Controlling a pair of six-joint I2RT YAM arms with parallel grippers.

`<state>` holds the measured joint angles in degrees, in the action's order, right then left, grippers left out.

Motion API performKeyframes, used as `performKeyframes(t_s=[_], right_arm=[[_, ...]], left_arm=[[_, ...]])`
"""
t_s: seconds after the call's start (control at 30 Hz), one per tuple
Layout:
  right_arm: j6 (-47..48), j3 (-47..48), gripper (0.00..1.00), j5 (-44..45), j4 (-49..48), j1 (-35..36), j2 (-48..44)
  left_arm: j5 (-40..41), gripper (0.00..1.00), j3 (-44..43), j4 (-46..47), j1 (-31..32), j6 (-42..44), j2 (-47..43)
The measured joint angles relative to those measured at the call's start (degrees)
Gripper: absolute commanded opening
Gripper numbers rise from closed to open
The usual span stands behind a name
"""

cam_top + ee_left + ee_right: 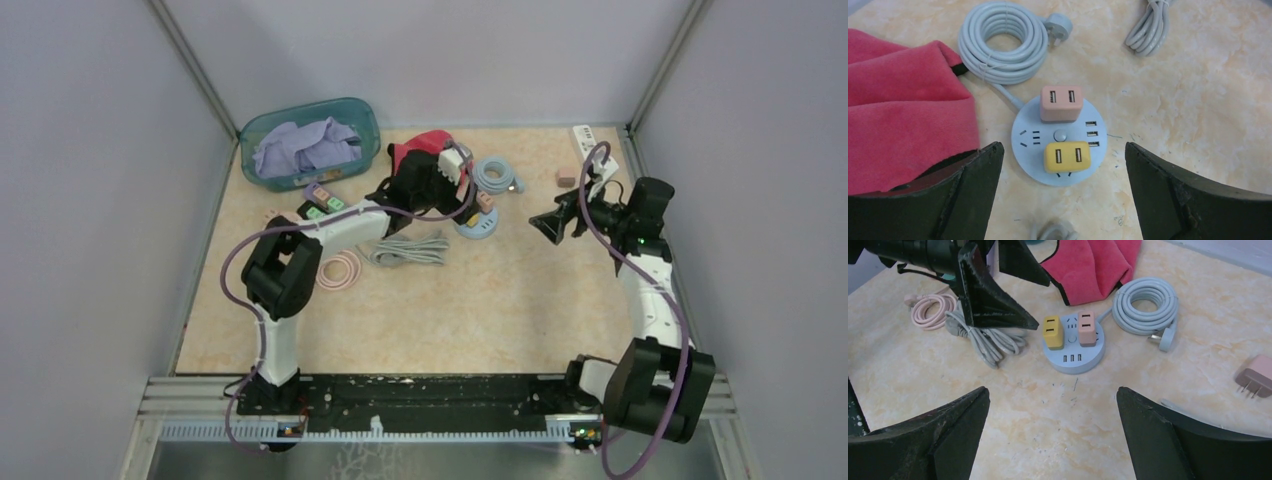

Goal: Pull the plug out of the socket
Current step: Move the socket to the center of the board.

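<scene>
A round light-blue socket (1027,152) lies on the table with a yellow plug (1066,157) and a pink plug (1061,102) standing in it. My left gripper (1063,148) is open and empty, hovering above the socket with its fingers wide on either side of the yellow plug. In the right wrist view the socket (1083,363), yellow plug (1053,331) and pink plug (1086,327) lie ahead. My right gripper (1052,390) is open and empty, short of the socket, to its right in the top view (553,225).
A red cloth (903,105) lies left of the socket, a coiled white cable (1000,42) behind it, a grey cable bundle (990,340) and pink cable coil (930,310) nearby. A loose pink plug (1254,376) lies right. A teal basket (310,145) stands back left.
</scene>
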<state>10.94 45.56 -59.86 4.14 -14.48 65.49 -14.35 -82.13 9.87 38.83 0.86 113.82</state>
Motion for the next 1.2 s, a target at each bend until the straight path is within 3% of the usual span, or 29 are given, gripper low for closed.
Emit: performKeyframes(t_s=[0.43, 0.9, 1.07, 1.2], right_arm=[[0.94, 1.09, 0.98, -1.03, 1.53, -0.68, 4.68], [1.01, 1.09, 0.98, -1.46, 1.44, -0.68, 4.68], [1.01, 1.09, 0.98, -1.53, 1.44, -0.68, 4.68], [1.01, 1.09, 0.98, -1.64, 1.42, -0.68, 4.68]], left_arm=[[11.32, 0.85, 0.52, -1.11, 4.79, 3.76, 5.60], [11.39, 0.61, -2.51, -3.48, 4.52, 4.07, 7.48], [9.53, 0.37, -2.62, -3.58, 4.52, 4.57, 7.80], [8.59, 0.05, -3.37, -4.44, 4.55, 5.11, 8.07]])
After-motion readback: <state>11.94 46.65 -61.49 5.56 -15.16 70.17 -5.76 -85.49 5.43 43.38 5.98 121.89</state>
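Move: The yellow plug lies about 7 cm below your left gripper, some 2 cm to its right and 1 cm back. On the same round socket, the pink plug stands about 2 cm ahead and 5 cm right of the gripper. The light-blue cable coil is roughly 7 cm ahead and 7 cm right, the red cloth about 10 cm ahead and 7 cm left. From the right gripper the yellow plug is about 8 cm ahead, 17 cm left and 14 cm below. Bring the left gripper down about 7 cm over the round socket, easing slightly back and right and tipping the fingers some 10 degrees more steeply downward. Once it is low, hold that height and close the fingers to about half open, so that the pads pinch the two ends of the yellow plug and leave the pink one untouched. ##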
